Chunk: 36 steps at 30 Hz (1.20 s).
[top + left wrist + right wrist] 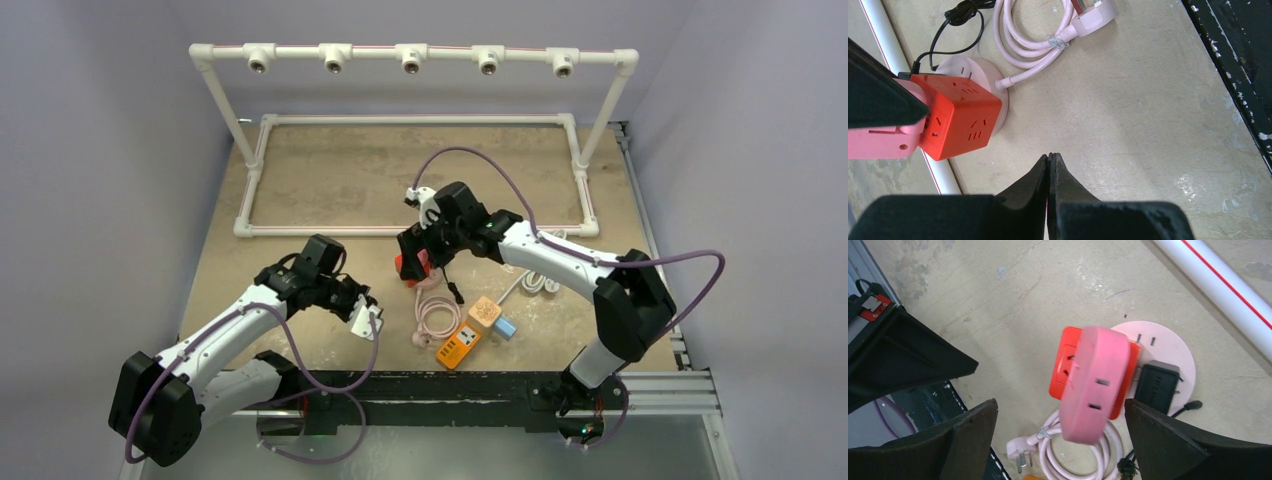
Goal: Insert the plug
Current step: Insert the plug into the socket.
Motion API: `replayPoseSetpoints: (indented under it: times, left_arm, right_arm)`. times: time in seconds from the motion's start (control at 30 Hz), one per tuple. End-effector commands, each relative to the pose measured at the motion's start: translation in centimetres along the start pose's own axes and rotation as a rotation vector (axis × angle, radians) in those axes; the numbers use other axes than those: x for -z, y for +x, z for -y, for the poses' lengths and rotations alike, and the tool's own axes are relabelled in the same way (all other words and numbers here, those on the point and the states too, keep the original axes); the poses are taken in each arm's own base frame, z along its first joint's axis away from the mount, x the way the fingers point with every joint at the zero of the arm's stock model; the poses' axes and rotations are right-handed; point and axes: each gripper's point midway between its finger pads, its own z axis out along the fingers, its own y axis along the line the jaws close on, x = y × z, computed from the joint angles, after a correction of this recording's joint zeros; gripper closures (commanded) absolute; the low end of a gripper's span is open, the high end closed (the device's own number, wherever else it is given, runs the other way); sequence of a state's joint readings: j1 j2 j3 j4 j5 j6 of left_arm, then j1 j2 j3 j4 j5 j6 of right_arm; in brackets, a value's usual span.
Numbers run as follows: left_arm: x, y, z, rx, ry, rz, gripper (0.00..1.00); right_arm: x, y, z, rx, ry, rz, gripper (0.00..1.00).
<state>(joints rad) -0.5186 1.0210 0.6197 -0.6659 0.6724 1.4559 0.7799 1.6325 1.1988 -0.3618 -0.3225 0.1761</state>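
A pink plug block sits against the red socket cube, which rests on a round pink power base. The block looks blurred in the right wrist view. My right gripper hangs open over it, with a gap between the block and each finger. From the left wrist view the same block sticks out of the cube's left side. My left gripper is shut on nothing, low over bare table to the left of the cube in the top view. The top view shows the left gripper and the right gripper.
A black adapter is plugged into the round base. The base's coiled pink cable and its plug lie nearby. An orange power strip and small cubes lie near the front. A white pipe frame borders the back.
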Motion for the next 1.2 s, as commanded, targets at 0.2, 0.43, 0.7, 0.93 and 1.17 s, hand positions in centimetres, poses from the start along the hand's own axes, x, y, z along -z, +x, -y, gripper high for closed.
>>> replayPoseSetpoints:
  times: [0.2, 0.43, 0.7, 0.93, 1.17]
  left_arm:
    - [0.6, -1.0, -2.0, -0.029, -0.046, 0.016, 1.0]
    - [0.6, -0.7, -3.5, -0.038, -0.081, 0.0, 1.0]
    - [0.5, -0.4, -5.5, -0.08, -0.143, -0.014, 1.0]
    - [0.3, -0.2, -6.8, -0.129, -0.16, -0.02, 1.0]
    - [0.1, -0.2, -8.3, -0.169, -0.184, -0.018, 1.0]
  right_arm:
    - [3.0, -4.4, -0.1, -0.017, -0.062, 0.186, 0.01]
    - [1.6, -4.9, -0.9, -0.031, -0.134, 0.162, 0.25]
    - [0.6, -4.1, -0.3, -0.062, -0.115, 0.123, 0.56]
    - [0.2, -3.7, 0.4, -0.06, -0.088, 0.104, 0.67]
    - [-0.1, -2.9, 1.3, -0.043, -0.052, 0.081, 0.73]
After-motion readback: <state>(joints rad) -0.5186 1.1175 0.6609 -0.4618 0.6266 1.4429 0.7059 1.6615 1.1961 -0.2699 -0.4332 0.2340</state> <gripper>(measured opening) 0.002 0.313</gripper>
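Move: The pink plug sits on top of the red cube socket, about 2 cm ahead of the right hand's wide-open fingers, 1 cm to their left and about level with them. The cube is some 5 cm below the plug; the pink disc lies about 10 cm below the hand and 2 cm to its right, with the pink cable coil roughly 8 cm back and 5 cm right. From the left hand, the plug is about 9 cm ahead, 7 cm right and 4 cm higher. The pink plug is regripped by the right hand, which first swings forward, right and up about 2 cm each way, then comes back left over the plug and sinks nearly 2 cm while its wide-open fingers close and pinch the plug's sides. The left hand, fingers still shut, moves about 5 cm forward and slightly right and up, towards the red cube. ##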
